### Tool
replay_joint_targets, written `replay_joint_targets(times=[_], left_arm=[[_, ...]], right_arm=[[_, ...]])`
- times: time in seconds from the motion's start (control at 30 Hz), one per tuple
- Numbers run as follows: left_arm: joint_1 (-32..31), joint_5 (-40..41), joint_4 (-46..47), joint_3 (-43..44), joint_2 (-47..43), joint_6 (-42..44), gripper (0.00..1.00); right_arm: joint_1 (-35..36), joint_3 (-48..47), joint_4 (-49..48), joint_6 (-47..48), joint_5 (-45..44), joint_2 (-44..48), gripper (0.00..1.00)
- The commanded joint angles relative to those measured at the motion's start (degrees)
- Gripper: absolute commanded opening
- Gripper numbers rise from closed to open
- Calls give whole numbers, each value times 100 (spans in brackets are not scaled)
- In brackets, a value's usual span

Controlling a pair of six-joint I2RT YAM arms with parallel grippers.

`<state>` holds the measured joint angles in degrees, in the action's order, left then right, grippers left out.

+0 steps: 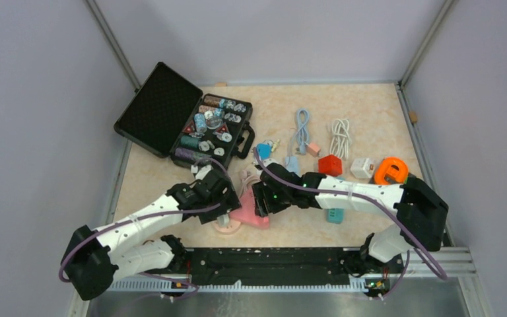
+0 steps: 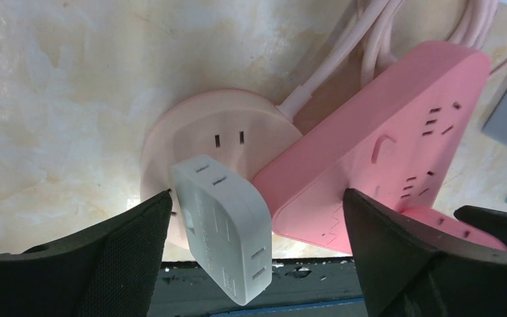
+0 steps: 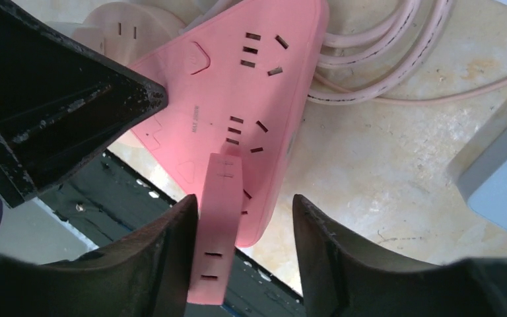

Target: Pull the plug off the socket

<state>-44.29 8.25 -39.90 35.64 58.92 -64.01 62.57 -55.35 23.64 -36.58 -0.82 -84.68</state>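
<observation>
A pink plug [image 3: 219, 224] stands upright in a pink triangular socket strip [image 3: 237, 86]. My right gripper [image 3: 244, 198] straddles it, open. Its left finger touches the plug's side and its right finger [image 3: 330, 244] stands apart. Beside it, a white plug [image 2: 221, 221] sits in a round pale-pink socket [image 2: 198, 132]. My left gripper [image 2: 257, 195] is wide open around this white plug, with neither pad touching. From above, the left gripper [image 1: 223, 210] and the right gripper [image 1: 259, 201] meet over the pink strip [image 1: 249, 214] near the table's front edge.
An open black case [image 1: 171, 119] of small parts lies at the back left. A red cube [image 1: 330, 164], a white cube [image 1: 362, 167], an orange ring [image 1: 391, 170], coiled cables [image 1: 340, 135] and a teal block [image 1: 335, 215] lie to the right. The black rail [image 1: 270, 257] borders the front.
</observation>
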Motion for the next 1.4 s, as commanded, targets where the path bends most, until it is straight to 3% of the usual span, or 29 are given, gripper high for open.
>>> replay_joint_targets(times=[0.0,0.23,0.47,0.7,1.07,1.2,1.37], left_arm=[[-102,184,-227,-181,143,-34,99],[-169,38,-10,-306,105,-7,96],[-242,-83,-11,-508,303,21,85],[-275,-131,162,-861,97,-72,70],[-284,-325,569,-1009,427,128,65],[-282,-298,592,-1010,487,131,63],[-282,-315,650,-1041,554,73,62]], right_arm=[[95,-321,30,12,-176,-173,49],[90,-220,-69,-139,-223,-65,23],[80,-64,-389,-270,43,22,0],[-29,-179,-540,-367,371,-180,0],[-635,136,-1466,-865,1336,98,0],[-629,204,-1519,-710,1238,57,0],[-414,46,-719,-262,152,-188,0]])
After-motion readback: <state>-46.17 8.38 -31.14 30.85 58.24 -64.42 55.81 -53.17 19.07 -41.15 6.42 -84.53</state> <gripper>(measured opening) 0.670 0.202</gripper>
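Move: The pink plug, still on its triangular pink socket, stands just 1 cm to the left of the right hand point, level with it fore and aft and in height. The triangular socket's middle is about 3 cm left and 3 cm below. The grey plug on the round socket lies about 1 cm back, 1 cm left and 1 cm below the left hand; from that hand the round socket's middle is 1 cm left and 4 cm below, the triangular socket about 7 cm right, 1 cm ahead and 4 cm below. The pink plug gets pinched between the right fingers, which close around it as that hand shifts about 1 cm left; holding on, the right hand then draws it some 2 cm forward and 1 cm right, tilting slightly. Around the grey plug the left fingers close by about a third, taking hold, while that hand settles about 1 cm down, eases back a little, then goes about 1 cm forward and right. ##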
